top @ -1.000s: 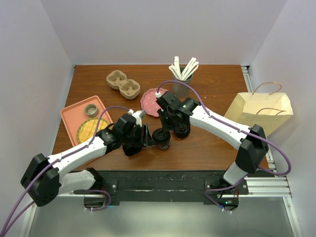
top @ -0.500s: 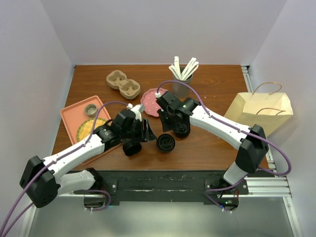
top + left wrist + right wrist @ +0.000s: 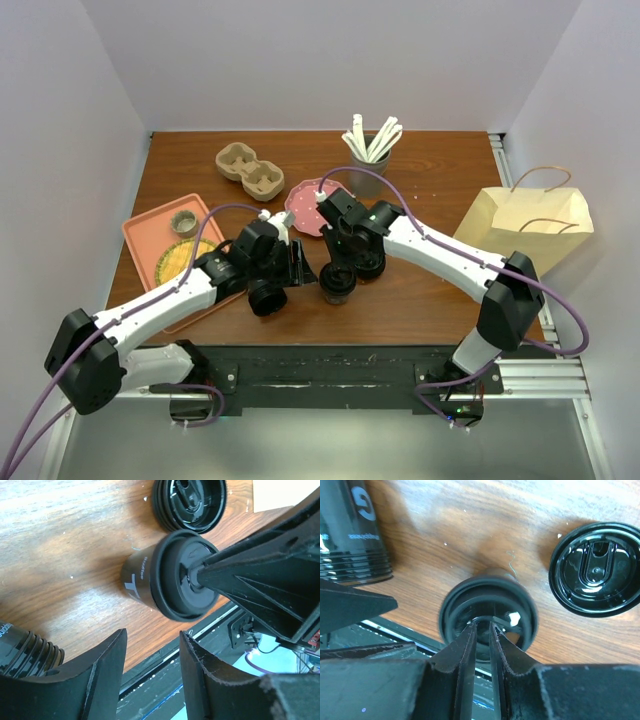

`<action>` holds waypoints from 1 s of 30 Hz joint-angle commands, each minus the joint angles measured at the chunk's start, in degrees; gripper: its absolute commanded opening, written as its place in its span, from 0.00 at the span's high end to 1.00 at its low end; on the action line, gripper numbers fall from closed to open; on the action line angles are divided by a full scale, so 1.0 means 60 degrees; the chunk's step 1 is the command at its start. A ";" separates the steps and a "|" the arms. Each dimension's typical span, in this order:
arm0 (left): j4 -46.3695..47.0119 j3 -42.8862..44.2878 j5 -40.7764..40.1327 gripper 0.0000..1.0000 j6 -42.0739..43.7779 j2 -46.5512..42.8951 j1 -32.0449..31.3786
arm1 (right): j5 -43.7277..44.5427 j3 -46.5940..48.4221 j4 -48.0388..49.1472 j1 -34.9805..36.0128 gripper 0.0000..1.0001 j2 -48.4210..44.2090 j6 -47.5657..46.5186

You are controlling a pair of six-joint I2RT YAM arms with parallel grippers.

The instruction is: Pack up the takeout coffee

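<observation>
A clear takeout cup (image 3: 337, 283) (image 3: 142, 577) stands near the table's front edge with a black lid (image 3: 187, 580) (image 3: 487, 611) on it. My right gripper (image 3: 340, 262) (image 3: 481, 625) points down onto that lid, its fingers almost together and pinching the raised part at the lid's centre. My left gripper (image 3: 298, 268) (image 3: 152, 635) is just left of the cup, open, with nothing between its fingers. A black cup (image 3: 267, 297) (image 3: 355, 525) with no lid lies on its side under the left wrist. A loose black lid (image 3: 368, 264) (image 3: 595, 570) (image 3: 190, 502) lies right of the cup.
A brown paper bag (image 3: 525, 225) stands at the right. A cardboard cup carrier (image 3: 250, 170) lies at the back left, a pink plate (image 3: 303, 205) behind the grippers. An orange tray (image 3: 150, 232) sits at the left, and a holder of white sticks (image 3: 370, 150) at the back.
My left gripper has moved up a little. The cup, tilted before, now stands upright, and the right fingers have closed slightly on its lid.
</observation>
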 commanded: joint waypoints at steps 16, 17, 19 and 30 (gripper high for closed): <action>0.0736 0.0198 0.0022 0.47 0.0207 0.0174 -0.0049 | -0.0246 -0.0032 0.0091 0.0056 0.81 -0.0505 -0.0006; 0.0751 0.0198 0.0037 0.47 0.0192 0.0203 -0.0049 | -0.0261 0.0072 -0.0011 0.0056 0.80 -0.0563 0.0008; 0.0751 0.0169 0.0052 0.47 0.0177 0.0233 -0.0049 | -0.0305 0.0175 -0.0042 0.0056 0.75 -0.0855 0.0067; 0.1191 -0.0271 0.0272 0.47 0.0119 0.0306 -0.0049 | -0.2588 -0.2003 0.1363 -0.0923 0.40 -0.2758 -0.0094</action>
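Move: The lid on the upright coffee cup is right under the right fingertips, its middle some 2 cm below that hand and about 1 cm nearer the base. From the same hand, the stack of spare lids lies about 6 cm ahead and 8 cm right, and the other cup, on its side, some 17 cm left and 1 cm back, both around 10 cm lower. For the left hand, the cup's lid is about 8 cm right, level fore and aft, 2 cm below. With its nearly closed fingertips already on the cup's lid, the right hand presses down about 1.5 cm, easing slightly back and to the right, and stays bearing there for a moment with the same narrow gap. Then the fingers spread to a bit over half open and come free of the lid as the hand climbs some 5 cm, drawing back a little and rolling about 10 degrees so that its left side lifts. ##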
